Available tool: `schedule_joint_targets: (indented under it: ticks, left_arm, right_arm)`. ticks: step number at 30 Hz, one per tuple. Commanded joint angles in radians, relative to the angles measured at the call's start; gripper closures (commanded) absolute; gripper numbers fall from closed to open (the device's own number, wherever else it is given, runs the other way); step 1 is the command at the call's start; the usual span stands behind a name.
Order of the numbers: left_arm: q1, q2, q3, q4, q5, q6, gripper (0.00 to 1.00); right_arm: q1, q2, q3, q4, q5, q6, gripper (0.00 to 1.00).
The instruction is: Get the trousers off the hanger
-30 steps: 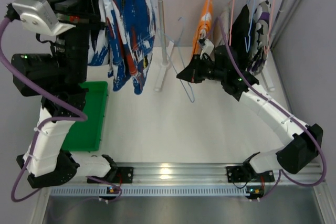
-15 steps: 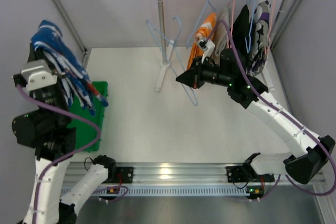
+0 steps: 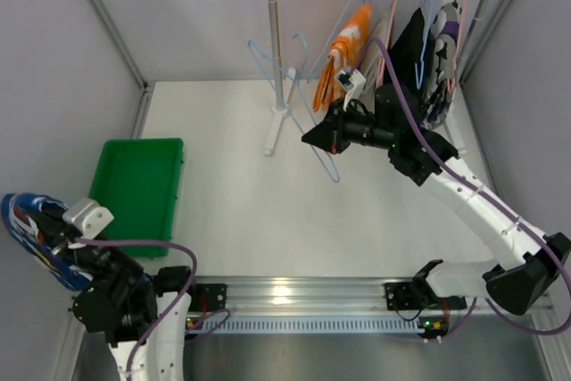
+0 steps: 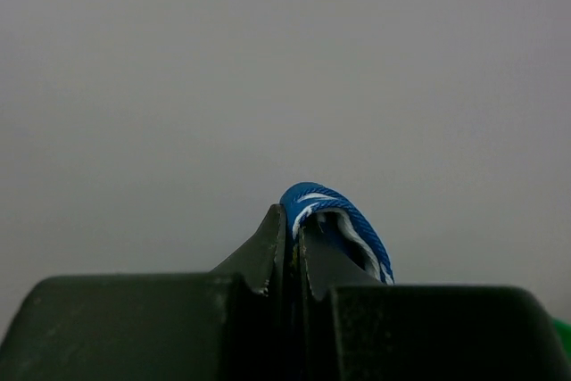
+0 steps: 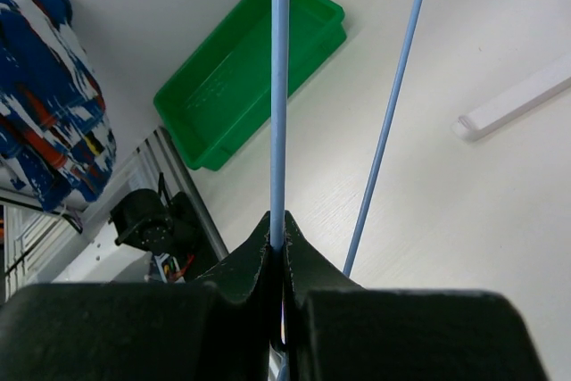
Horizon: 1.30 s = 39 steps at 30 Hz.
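The blue, white-patterned trousers [image 3: 27,229] hang bunched off the table's near left corner, off the hanger, and also show in the right wrist view [image 5: 49,104]. My left gripper [image 4: 287,216] is shut on a fold of this cloth [image 4: 343,213]. My right gripper [image 3: 314,138] is shut on one wire of the bare light-blue hanger [image 3: 294,78], which is held in the air off the rack. In the right wrist view the jaws [image 5: 279,222] pinch that wire [image 5: 279,86]. Orange trousers [image 3: 343,55] hang on the rack behind the right gripper.
A green bin [image 3: 138,189] sits at the table's left edge, also in the right wrist view [image 5: 250,78]. The rack's white pole [image 3: 274,42] stands at the back centre. Dark and patterned garments [image 3: 424,51] hang on hangers at the back right.
My left arm has swung down from high over the bin to the near left corner, carrying the blue trousers. The right gripper has kept its hold on the hanger, shifting slightly.
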<state>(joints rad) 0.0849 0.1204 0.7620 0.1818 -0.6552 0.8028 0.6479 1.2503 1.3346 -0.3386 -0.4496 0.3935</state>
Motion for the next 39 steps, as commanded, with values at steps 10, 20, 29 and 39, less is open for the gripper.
schedule_joint_targets:
  ticks: [10,20,29,39]
  left_arm:
    - [0.003,-0.085,-0.194,0.011,-0.044,0.288,1.00]
    - [0.003,0.047,-0.286,0.241,0.005,0.426,1.00]
    - [0.007,0.590,-0.280,0.274,0.031,0.261,1.00]
    - [0.059,1.189,-0.040,0.512,0.108,0.092,1.00]
  right_arm:
    - [0.012,0.043,0.051,0.001,-0.003,-0.019,1.00]
    - [0.012,0.096,0.078,0.009,-0.001,-0.024,1.00]
    - [0.010,0.159,0.167,-0.023,-0.009,-0.038,1.00]
    - [-0.010,0.147,0.221,-0.088,0.000,-0.079,1.00]
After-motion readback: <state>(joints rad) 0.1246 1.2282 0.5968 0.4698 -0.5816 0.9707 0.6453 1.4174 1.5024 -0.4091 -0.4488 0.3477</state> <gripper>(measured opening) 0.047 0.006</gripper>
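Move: The left hand holds the striped blue trousers high behind the green bin; the bin's middle lies about 25 cm ahead of that hand, 7 cm to its left and some 42 cm below. From the right hand, which holds the empty blue hanger, the bin is about 50 cm to the left, 6 cm farther out and 31 cm below, while the orange trousers hang some 20 cm ahead and 10 cm to its right, roughly at its height. Downwards first, some 10 cm, then in a long sweep forward and down, the left hand carries the striped trousers over the green bin, about 28 cm forward in all. Its wrist tips forward some 60 degrees and its shut fingers keep their pinch on the cloth. The right hand keeps the hanger, dipping and coming back up while easing slightly forward and left. ##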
